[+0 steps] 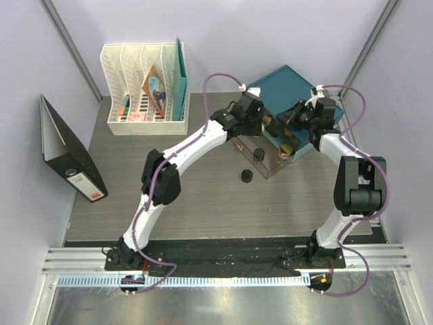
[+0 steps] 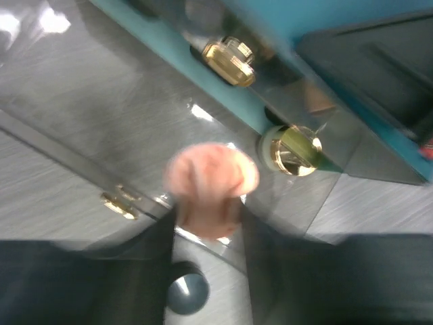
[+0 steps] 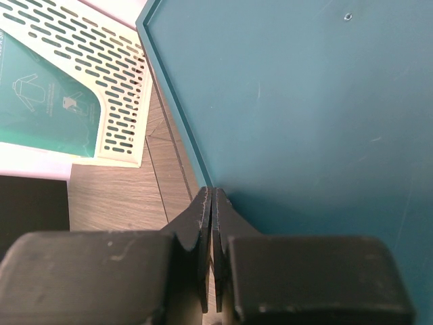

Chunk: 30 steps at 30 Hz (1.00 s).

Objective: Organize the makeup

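A blurred peach-pink piece of makeup sits between the dark fingers of my left gripper, which is partly open; its exact shape is too smeared to tell. That left gripper hangs over the clear tray. A gold jar and a gold-capped piece stand further in. One black pot is in the tray, and another is on the table. My right gripper is shut, tips at the rim of the teal box.
The teal box lies behind the clear tray at the back right. A white file rack with papers stands at the back left. A black binder leans against the left wall. Both arms crowd the tray.
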Motion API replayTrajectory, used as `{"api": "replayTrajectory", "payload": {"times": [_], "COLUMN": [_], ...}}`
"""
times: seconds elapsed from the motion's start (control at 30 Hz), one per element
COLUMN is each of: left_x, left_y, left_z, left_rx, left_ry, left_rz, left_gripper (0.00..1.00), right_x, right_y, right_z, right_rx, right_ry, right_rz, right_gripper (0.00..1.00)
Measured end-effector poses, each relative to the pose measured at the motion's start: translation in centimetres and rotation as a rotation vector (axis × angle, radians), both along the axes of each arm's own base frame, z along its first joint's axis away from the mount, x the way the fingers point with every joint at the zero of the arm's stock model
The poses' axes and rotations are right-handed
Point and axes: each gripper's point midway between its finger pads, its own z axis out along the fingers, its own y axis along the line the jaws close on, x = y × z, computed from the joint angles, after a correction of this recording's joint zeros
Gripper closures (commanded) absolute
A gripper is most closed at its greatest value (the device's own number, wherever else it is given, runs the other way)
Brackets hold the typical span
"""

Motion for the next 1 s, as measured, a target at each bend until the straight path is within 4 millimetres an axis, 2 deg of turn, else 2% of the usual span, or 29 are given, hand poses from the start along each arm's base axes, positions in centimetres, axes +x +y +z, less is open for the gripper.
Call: {"api": "replayTrajectory", "payload": {"times": [0.03, 0.07, 0.13, 0.23, 0.37, 0.43, 0.53, 0.63, 0.73, 0.8, 0.9, 1.0], "left_x": [0.3, 0.4, 0.3, -0.2, -1.7, -3.1, -4.8, -6.3, -7.7, -8.6, -10.7, -12.0], "left_y": [-0.3, -0.5, -0.2, 0.5, 2.4, 3.9, 5.4, 6.3, 6.6, 6.5, 6.4, 5.8], "left_z": [-1.2, -2.4, -4.9, -7.1, -7.7, -7.1, -5.0, -2.8, -2.3, -3.4, -6.2, -8.5], "left_rx": [0.006, 0.014, 0.041, 0.071, 0.09, 0.1, 0.087, 0.063, 0.067, 0.089, 0.151, 0.194], "left_ry": [0.018, 0.042, 0.095, 0.143, 0.162, 0.166, 0.149, 0.118, 0.106, 0.118, 0.163, 0.198], "left_rz": [-0.008, -0.011, -0.016, -0.024, -0.027, -0.03, -0.041, -0.057, -0.088, -0.113, -0.16, -0.201], "left_gripper": [0.3, 0.13, 0.08, 0.09, 0.09, 0.09, 0.1, 0.11, 0.11, 0.1, 0.1, 0.1], "right_x": [0.0, 0.0, 0.0, 0.0, 0.0, 0.0, 0.0, 0.0, 0.0, 0.0, 0.0, 0.1], "right_y": [0.0, 0.0, 0.0, 0.0, 0.0, 0.0, 0.0, 0.0, 0.0, 0.0, 0.0, 0.1], "right_z": [0.0, 0.0, 0.0, 0.0, 0.0, 0.0, 0.0, 0.0, 0.0, -0.1, 0.0, 0.0], "right_rx": [0.0, 0.0, -0.001, -0.001, -0.001, -0.001, -0.001, 0.0, 0.0, 0.0, 0.0, 0.001], "right_ry": [0.0, -0.001, -0.001, -0.001, 0.0, 0.0, 0.003, 0.004, 0.004, 0.006, 0.007, 0.007], "right_rz": [0.0, 0.001, 0.001, 0.001, 0.001, 0.001, 0.002, 0.003, 0.003, 0.003, 0.005, 0.006], "right_gripper": [0.93, 0.93, 0.93, 0.93, 0.93, 0.93, 0.93, 0.93, 0.93, 0.93, 0.93, 0.93]}}
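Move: The pink puff is still between the left fingers; the middle of the open drawer it goes to lies almost straight below them, some 16 cm down. In the drawer, a black lid sits about 3 cm back of the hand and a glass jar about 9 cm to its right, nearly level. A black cap on the table is roughly 11 cm back, 4 cm left and 17 cm down. From the right hand the drawer is about 13 cm left, 5 cm back and 12 cm lower. Dip the left gripper some 7 cm towards the drawer and spread the fingers wide to let go of the pink puff. Then lift it back and to the left out over the drawer's front, and sink again with the open fingers towards the black cap, ending about 12 cm back of the start, while the wrist tips further down and turns slightly clockwise. ##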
